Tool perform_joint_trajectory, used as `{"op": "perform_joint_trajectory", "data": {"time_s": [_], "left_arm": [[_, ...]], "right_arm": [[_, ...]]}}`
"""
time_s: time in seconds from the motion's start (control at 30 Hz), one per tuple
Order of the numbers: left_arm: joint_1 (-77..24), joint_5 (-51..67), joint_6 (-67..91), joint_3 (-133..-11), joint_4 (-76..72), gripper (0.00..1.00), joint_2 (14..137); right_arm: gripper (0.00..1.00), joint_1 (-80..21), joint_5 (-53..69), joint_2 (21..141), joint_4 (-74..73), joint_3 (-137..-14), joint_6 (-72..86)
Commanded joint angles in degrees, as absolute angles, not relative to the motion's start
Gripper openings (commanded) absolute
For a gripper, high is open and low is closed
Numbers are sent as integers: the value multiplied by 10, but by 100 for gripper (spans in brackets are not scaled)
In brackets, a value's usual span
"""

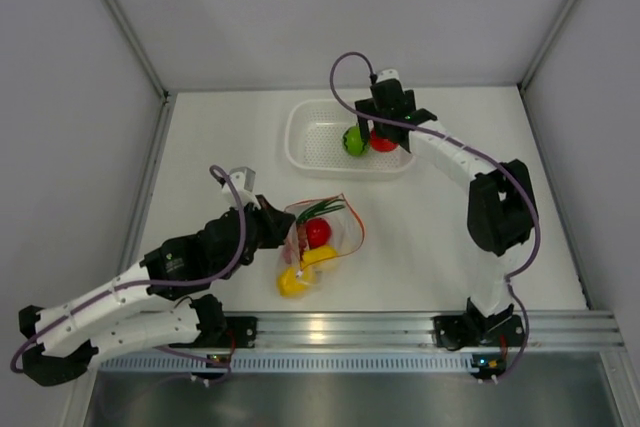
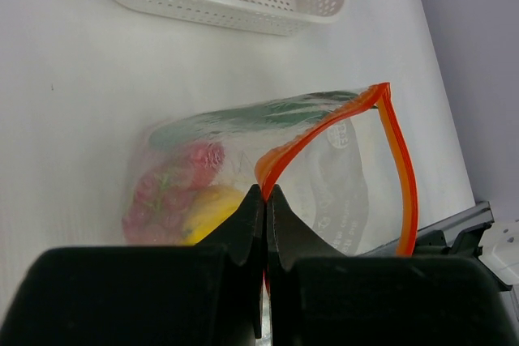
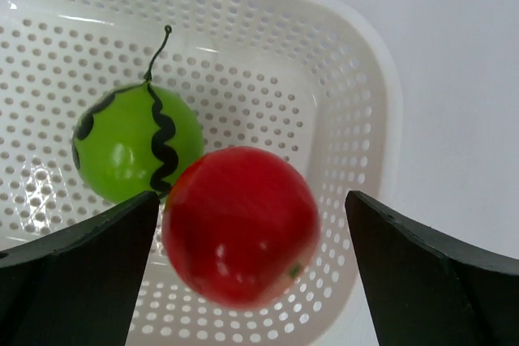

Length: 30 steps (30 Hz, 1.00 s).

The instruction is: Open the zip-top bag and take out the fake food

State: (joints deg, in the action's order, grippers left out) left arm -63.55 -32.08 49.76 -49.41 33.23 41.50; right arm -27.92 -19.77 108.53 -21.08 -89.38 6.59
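The zip-top bag (image 1: 335, 230) lies on the table, its mouth gaping, with the orange-red zip strip (image 2: 402, 169) arched open. My left gripper (image 2: 266, 194) is shut on the left side of the strip; it also shows in the top view (image 1: 278, 225). Inside the bag are a red fruit (image 1: 318, 232), yellow pieces (image 1: 293, 280), green stalks (image 1: 318, 209) and purplish grapes (image 2: 162, 192). My right gripper (image 3: 251, 197) is open over the basket (image 1: 300, 139). A second red fruit (image 3: 239, 224) sits blurred between its spread fingers, untouched by either. A green ball (image 3: 134, 142) lies beside it.
The white perforated basket (image 3: 365, 103) stands at the back of the table, behind the bag. Grey walls close in the left, right and back sides. An aluminium rail (image 1: 400, 329) runs along the near edge.
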Motion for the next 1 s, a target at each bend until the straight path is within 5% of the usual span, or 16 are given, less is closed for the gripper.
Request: {"op": "perform_joint_trajectory", "data": {"time_s": [0.0, 0.27, 0.57, 0.97], "left_arm": [[-636, -317, 492, -518, 317, 0, 396], [-636, -316, 503, -520, 316, 0, 418], [-636, -340, 531, -525, 316, 0, 439], [-636, -389, 604, -498, 316, 0, 420]], "right_arm": [[99, -272, -237, 1098, -224, -956, 55], [100, -272, -222, 1029, -250, -942, 65], [62, -307, -80, 827, -272, -806, 201], [48, -513, -33, 662, -221, -689, 337]]}}
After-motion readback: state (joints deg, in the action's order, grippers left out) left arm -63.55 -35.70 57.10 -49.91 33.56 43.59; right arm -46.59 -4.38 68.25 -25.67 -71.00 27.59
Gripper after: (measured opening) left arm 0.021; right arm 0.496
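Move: The right hand, fingers already wide open, is over the right half of the basket, with the red apple about 4 cm below it and the green melon some 8 cm to its left and 7 cm lower. The red fruit in the bag, next in line, lies roughly 28 cm back, 17 cm left and 6 cm lower. For the left hand, pinching the bag's rim, that fruit is about 4 cm forward, 6 cm right and 16 cm below. The right hand rises clear of the red apple with a small nudge forward, then swings back about 22 cm, up some 15 cm and left about 9 cm, out of the basket towards the open bag, its fingers closing from wide open to half open on nothing. On the way the wrist rolls its left side up some 35 degrees and turns counter-clockwise about 20, while the left hand keeps its pinch on the rim almost in place. ##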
